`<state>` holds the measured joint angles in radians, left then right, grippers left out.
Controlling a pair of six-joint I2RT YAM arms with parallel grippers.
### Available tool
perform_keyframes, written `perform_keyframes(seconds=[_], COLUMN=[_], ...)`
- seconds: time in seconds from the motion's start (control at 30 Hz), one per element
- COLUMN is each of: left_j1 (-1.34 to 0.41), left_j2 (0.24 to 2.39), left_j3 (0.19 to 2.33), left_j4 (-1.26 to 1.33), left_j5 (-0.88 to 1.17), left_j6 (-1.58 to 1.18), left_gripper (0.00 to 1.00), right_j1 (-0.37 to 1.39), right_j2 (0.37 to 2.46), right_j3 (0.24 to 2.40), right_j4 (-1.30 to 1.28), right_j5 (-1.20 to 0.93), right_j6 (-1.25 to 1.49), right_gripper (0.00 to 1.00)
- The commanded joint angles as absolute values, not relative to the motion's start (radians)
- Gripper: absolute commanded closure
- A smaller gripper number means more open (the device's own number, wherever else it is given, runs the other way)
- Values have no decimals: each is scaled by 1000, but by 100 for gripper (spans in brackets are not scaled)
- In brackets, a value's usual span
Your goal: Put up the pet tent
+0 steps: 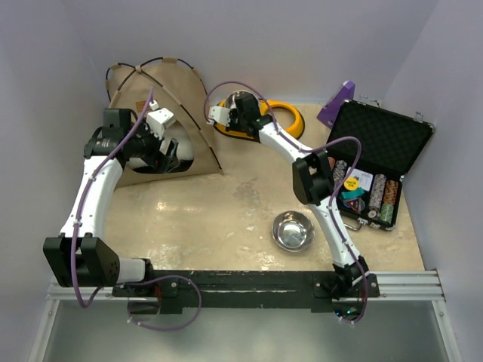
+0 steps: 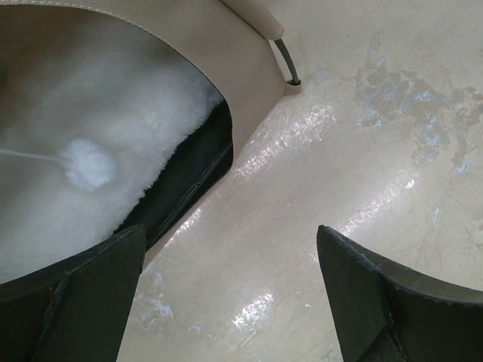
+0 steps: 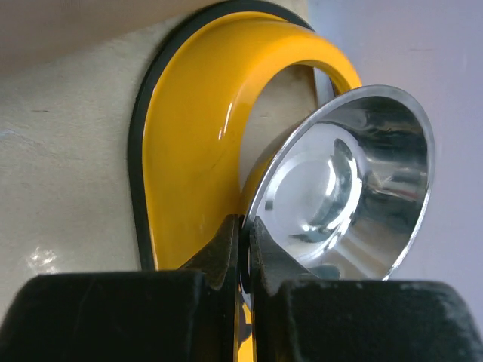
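Note:
The pet tent [image 1: 170, 87] stands at the back left, tan with thin black poles crossing over its top. My left gripper [image 1: 167, 154] hovers open at the tent's arched door. In the left wrist view the left gripper [image 2: 230, 230] holds nothing; bare tabletop lies between its fingers [image 2: 377, 286]. A white fleecy cushion [image 2: 83, 151] lies inside the tent [image 2: 249, 83] against black lining. My right gripper [image 1: 240, 107] is over the yellow feeder [image 1: 290, 113]. In the right wrist view the right gripper [image 3: 245, 222] is shut on the rim of a tilted steel bowl [image 3: 347, 181] above the feeder [image 3: 196, 113].
A second steel bowl [image 1: 293, 230] sits on the table near the right arm. An open black case [image 1: 381, 139] with poker chips lies at the right, with a purple object [image 1: 337, 102] behind it. Walls close in on the back and both sides.

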<state>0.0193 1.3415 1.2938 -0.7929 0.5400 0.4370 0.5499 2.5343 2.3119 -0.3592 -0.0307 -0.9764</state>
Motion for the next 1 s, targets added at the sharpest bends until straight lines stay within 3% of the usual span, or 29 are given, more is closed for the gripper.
perform_keyframes(seconds=[0.0, 0.07, 0.1, 0.17, 0.2, 0.3, 0.63, 0.83, 0.97], left_j1=[23, 23, 25, 22, 23, 26, 26, 21, -23], left_j2=[1307, 1307, 1308, 1315, 1315, 1324, 1322, 1336, 1350], left_j3=[1285, 1289, 1289, 1295, 1301, 1315, 1347, 1338, 1290], left_j4=[-752, -753, -755, -759, -761, -772, -669, -682, -681], left_j5=[520, 514, 512, 508, 506, 495, 463, 658, 709], left_j6=[420, 425, 426, 429, 431, 434, 263, 374, 379], left_gripper=[0, 0, 0, 0, 0, 0, 0, 0, 0], right_j1=[558, 560, 561, 569, 572, 574, 509, 463, 434], right_j2=[2517, 2525, 2526, 2520, 2514, 2446, 2061, 1808, 1571], right_j3=[2358, 2359, 2359, 2352, 2349, 2345, 2111, 1768, 1361], right_j4=[-226, -215, -212, -190, -184, -190, -411, -892, -917], right_j5=[14, 8, 5, 3, 3, -69, -253, -397, -353], right_j6=[-1014, -1012, -1012, -1005, -999, -956, -761, -1079, -1303], right_gripper=[100, 100, 89, 44, 31, 15, 4, 8, 9])
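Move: Under and just beyond the right hand, which holds the metal bowl by its near rim, is the stand's left hole: about 4 cm ahead, 2 cm left and 6 cm down. The empty right hole lies some 12 cm to the right of it and 3 cm nearer. From the right hand, the loose bowl stands about 33 cm back and 15 cm right, on the table. From the left hand, the left hole is roughly 28 cm ahead, 18 cm right and 17 cm lower. Easing about 1 cm forward and down with the metal bowl over the stand's left hole, the right hand opens wide and lets go of its rim, edging left as it comes free. It then climbs steeply to about 20 cm up and sweeps back and right, already sinking again, away from the stand towards the loose bowl. The left hand, still open and empty, rises some 2 cm beside the tent. ##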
